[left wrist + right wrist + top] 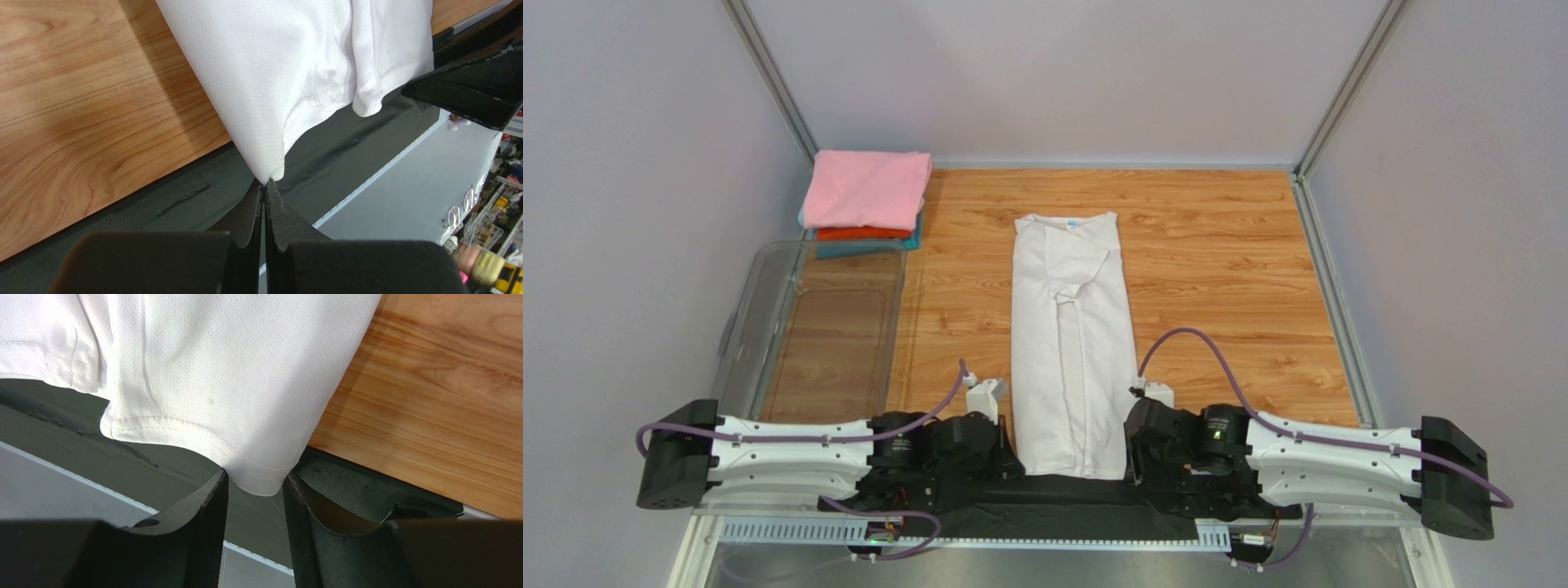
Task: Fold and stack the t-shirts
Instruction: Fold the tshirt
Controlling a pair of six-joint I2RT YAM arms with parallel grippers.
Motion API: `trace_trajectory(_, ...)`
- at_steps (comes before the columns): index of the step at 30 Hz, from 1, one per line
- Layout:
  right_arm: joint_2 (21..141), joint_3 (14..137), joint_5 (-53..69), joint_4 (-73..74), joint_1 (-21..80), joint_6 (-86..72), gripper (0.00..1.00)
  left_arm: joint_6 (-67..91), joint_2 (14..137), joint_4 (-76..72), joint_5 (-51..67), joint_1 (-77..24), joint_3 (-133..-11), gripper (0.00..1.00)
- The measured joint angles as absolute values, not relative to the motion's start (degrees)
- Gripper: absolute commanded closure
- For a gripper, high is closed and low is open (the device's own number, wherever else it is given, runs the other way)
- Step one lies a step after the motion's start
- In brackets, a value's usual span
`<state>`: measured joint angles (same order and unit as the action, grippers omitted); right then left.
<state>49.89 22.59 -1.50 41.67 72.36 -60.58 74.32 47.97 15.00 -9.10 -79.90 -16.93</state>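
Observation:
A white t-shirt (pixel 1071 343) lies on the wooden table, folded lengthwise into a long strip with its neck label at the far end. My left gripper (pixel 1014 459) is at the shirt's near left corner. In the left wrist view that gripper (pixel 265 184) is shut on the tip of the white cloth (pixel 294 61). My right gripper (pixel 1133 456) is at the near right corner. In the right wrist view its jaws (pixel 255 478) stand apart, with the hem corner of the shirt (pixel 233 367) between the fingertips. Folded pink (pixel 867 186), orange-red (pixel 863 233) and teal (pixel 891 246) t-shirts are stacked at the far left.
A clear plastic bin (pixel 768 319) stands along the left side, just in front of the stack. A black mat (pixel 1063 505) covers the near table edge under the shirt's hem. Grey walls and metal posts enclose the table.

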Motion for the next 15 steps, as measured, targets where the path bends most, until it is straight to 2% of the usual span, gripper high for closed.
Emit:
trace_trajectory(10, 49.9, 22.5, -5.2, 42.4, 72.4, -60.6, 0.99, 74.5, 45.2, 15.6, -9.6, -79.9, -16.8, 1.00)
trace_trajectory(15, 49.9, 23.9, -7.1, 43.9, 72.4, -59.5, 1.00, 74.5, 44.1, 15.6, -10.9, -79.9, -16.9, 1.00)
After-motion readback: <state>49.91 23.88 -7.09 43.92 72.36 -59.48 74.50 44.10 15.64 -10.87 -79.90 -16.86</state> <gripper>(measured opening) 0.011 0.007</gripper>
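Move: The t-shirt's right hem corner lies between my right hand's half-closed fingertips, about 1 cm ahead, level with them. From that hand the hem's middle fold is some 6 cm left and 1 cm ahead, the collar about 38 cm ahead and 9 cm left. My left hand already holds the left hem corner, a few centimetres up; from it the right corner is roughly 17 cm right and level fore and aft, the collar about 38 cm ahead and 7 cm right. I shut my right fingers from under half open until they pinch the right hem corner, easing that hand about 1.5 cm forward and nearly 1 cm to my right as they close, low by the table's near edge. My left hand keeps its pinch on the left corner and raises it a little over 1 cm. ##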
